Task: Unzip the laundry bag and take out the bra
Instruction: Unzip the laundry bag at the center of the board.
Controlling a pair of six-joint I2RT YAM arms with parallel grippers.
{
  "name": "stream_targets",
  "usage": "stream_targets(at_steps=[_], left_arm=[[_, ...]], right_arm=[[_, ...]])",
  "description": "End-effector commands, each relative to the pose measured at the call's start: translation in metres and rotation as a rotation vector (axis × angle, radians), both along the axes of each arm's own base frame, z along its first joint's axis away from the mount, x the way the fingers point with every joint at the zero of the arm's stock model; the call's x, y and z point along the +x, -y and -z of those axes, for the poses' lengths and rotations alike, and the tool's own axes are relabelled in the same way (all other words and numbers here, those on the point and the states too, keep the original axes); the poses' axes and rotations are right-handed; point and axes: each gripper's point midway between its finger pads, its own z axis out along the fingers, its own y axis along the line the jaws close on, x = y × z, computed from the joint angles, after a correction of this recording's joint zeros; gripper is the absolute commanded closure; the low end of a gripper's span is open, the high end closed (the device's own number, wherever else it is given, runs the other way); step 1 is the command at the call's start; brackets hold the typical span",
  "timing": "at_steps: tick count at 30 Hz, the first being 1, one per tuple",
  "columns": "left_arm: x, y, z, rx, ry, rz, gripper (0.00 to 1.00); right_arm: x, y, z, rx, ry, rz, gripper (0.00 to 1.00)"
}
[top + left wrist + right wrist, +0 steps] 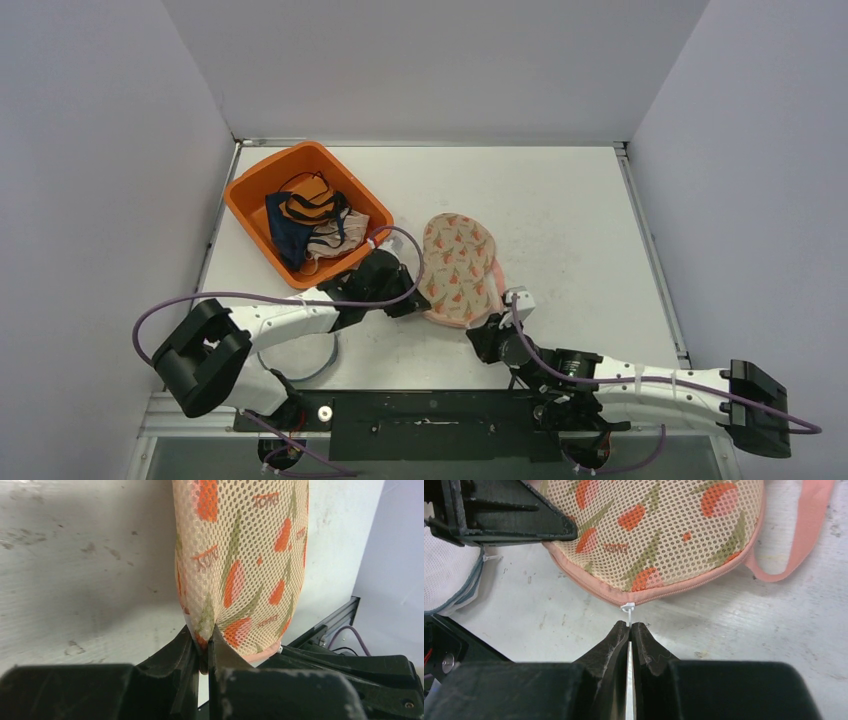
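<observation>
The laundry bag is cream mesh with orange and green print and a pink zip edge, and it lies flat at mid-table. My left gripper is shut on a pinched fold of its mesh at the bag's left edge. My right gripper is shut on the white zip-tie pull of the zipper at the bag's near edge. To the right of the pull the zipper looks closed. A pink strap loops out beside the bag. The bra is hidden.
An orange basket holding several garments stands at the back left, close to the left arm. A white mesh item with a grey edge lies on the table near the left arm. The left gripper's black body sits close to the zip pull.
</observation>
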Motion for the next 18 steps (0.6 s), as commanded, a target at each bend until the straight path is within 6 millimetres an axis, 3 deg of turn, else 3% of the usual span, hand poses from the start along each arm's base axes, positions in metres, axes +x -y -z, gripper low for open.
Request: stream_targets(at_steps=[1,5,7,10,18], left_arm=[[0.022,-0.024,0.003,0.115,0.044,-0.035,0.95],[0.026,-0.026,-0.009,0.114,0.053,-0.05,0.33],[0.022,-0.03,-0.016,0.107,0.051,-0.062,0.15],[0.007,-0.042,-0.019,0.095,0.028,-0.077,0.05],[-0.041,-0.062,-0.015,-0.064,-0.058,-0.132,0.03]], right_arm=[[0.004,-0.017,-0.008,0.025,0.049,-0.013,0.95],[0.003,-0.041,-0.018,0.03,0.073,-0.051,0.95],[0.003,-0.052,-0.02,0.033,0.079,-0.072,0.95],[0.002,-0.067,-0.024,0.054,0.085,-0.099,0.95],[0.002,-0.117,-0.035,0.078,0.108,-0.21,0.95]])
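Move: My left hand still pinches the near left corner of the tulip-print laundry bag, whose middle is about 7 cm ahead, 7 cm to the right and a little lower; the orange bin stands some 20 cm ahead and 24 cm left. My right hand already holds the zip pull on the near edge. From it, that corner lies roughly 8 cm left and 6 cm ahead, the bag's middle about 12 cm ahead and 2 cm left. I open my left hand wide and let go of the bag's corner while carrying that hand about 5 cm left, first edging forward and down, then backing off and rising clear. My right hand stays shut on the zip pull and drags it some 7 cm left, towards where the left fingers were, dipping a couple of centimetres and coming most of the way back up. ##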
